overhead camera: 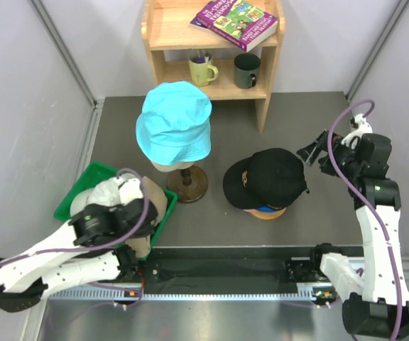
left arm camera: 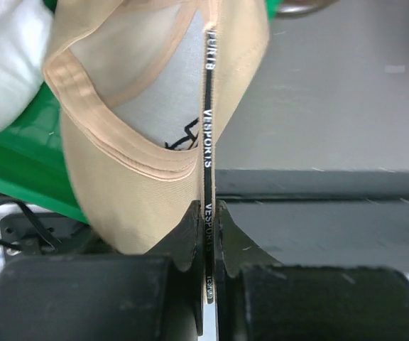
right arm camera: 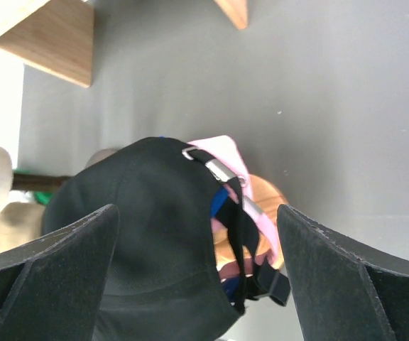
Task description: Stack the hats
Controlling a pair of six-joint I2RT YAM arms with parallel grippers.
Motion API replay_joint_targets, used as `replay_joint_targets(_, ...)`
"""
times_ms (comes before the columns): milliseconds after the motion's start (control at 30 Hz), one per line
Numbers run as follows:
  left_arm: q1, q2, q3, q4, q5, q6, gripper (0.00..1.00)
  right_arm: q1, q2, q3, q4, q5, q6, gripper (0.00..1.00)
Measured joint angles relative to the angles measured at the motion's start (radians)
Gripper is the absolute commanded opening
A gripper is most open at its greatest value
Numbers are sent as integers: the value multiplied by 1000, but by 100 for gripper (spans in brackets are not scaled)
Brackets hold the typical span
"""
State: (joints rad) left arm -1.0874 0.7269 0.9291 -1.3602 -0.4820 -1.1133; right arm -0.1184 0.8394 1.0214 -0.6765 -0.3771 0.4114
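A tan cap (left arm camera: 119, 177) hangs over the edge of the green bin (left arm camera: 20, 163). My left gripper (left arm camera: 208, 213) is shut on its black lettered strap (left arm camera: 208, 135). From above, that gripper (overhead camera: 137, 249) sits at the bin's near right corner, with the tan cap (overhead camera: 158, 209) just beyond it. A white cap (overhead camera: 99, 197) lies in the bin. A black cap (overhead camera: 265, 177) tops a pile on a round wooden stand (right arm camera: 265, 195), with pink (right arm camera: 222, 153) and blue (right arm camera: 219, 202) caps beneath it. My right gripper (overhead camera: 317, 153) is open, to the right of and above the pile. A cyan bucket hat (overhead camera: 174, 121) sits on the mannequin head.
A wooden shelf unit (overhead camera: 215, 50) stands at the back with a book (overhead camera: 234, 21) and two mugs (overhead camera: 203, 69) on it. The mannequin's round dark base (overhead camera: 187, 186) stands between the bin and the stacked caps. A dark rail (overhead camera: 219, 270) runs along the near edge.
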Motion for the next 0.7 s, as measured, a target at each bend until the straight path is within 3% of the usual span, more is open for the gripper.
replay_joint_targets(200, 1, -122, 122, 3, 122, 90, 0, 0, 25, 29, 15, -82, -8, 92)
replay_joint_targets(467, 1, -146, 124, 120, 533, 178, 0, 35, 41, 41, 42, -144, -48, 91)
replay_joint_targets(700, 0, -106, 120, 381, 807, 143, 0, 233, 52, 87, 95, -216, -14, 92)
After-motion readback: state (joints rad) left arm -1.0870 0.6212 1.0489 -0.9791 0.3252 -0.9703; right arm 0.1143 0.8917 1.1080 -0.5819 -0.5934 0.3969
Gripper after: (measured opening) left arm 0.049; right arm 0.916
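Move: Some 40 cm to the left hand's right and 16 cm farther out, about level with it, lies the black cap on its stand, where the held tan cap is bound. The green bin is some 14 cm ahead and 10 cm left of that hand, 14 cm lower; the light-blue hat is 24 cm ahead, 14 cm right, 17 cm higher. From the right hand the tan cap is 53 cm left, 10 cm back and 14 cm down, the black cap 13 cm left, 2 cm back, 8 cm down. Keeping the tan cap's rim pinched, the left hand lifts about 12 cm while drawing right and back, away from the green bin, and swings its fingers from steeply down round to the right. The right hand, open and empty, goes some 9 cm left and 5 cm up, turning 25 degrees counter-clockwise, towards the tan cap and in above the black cap's right side. ##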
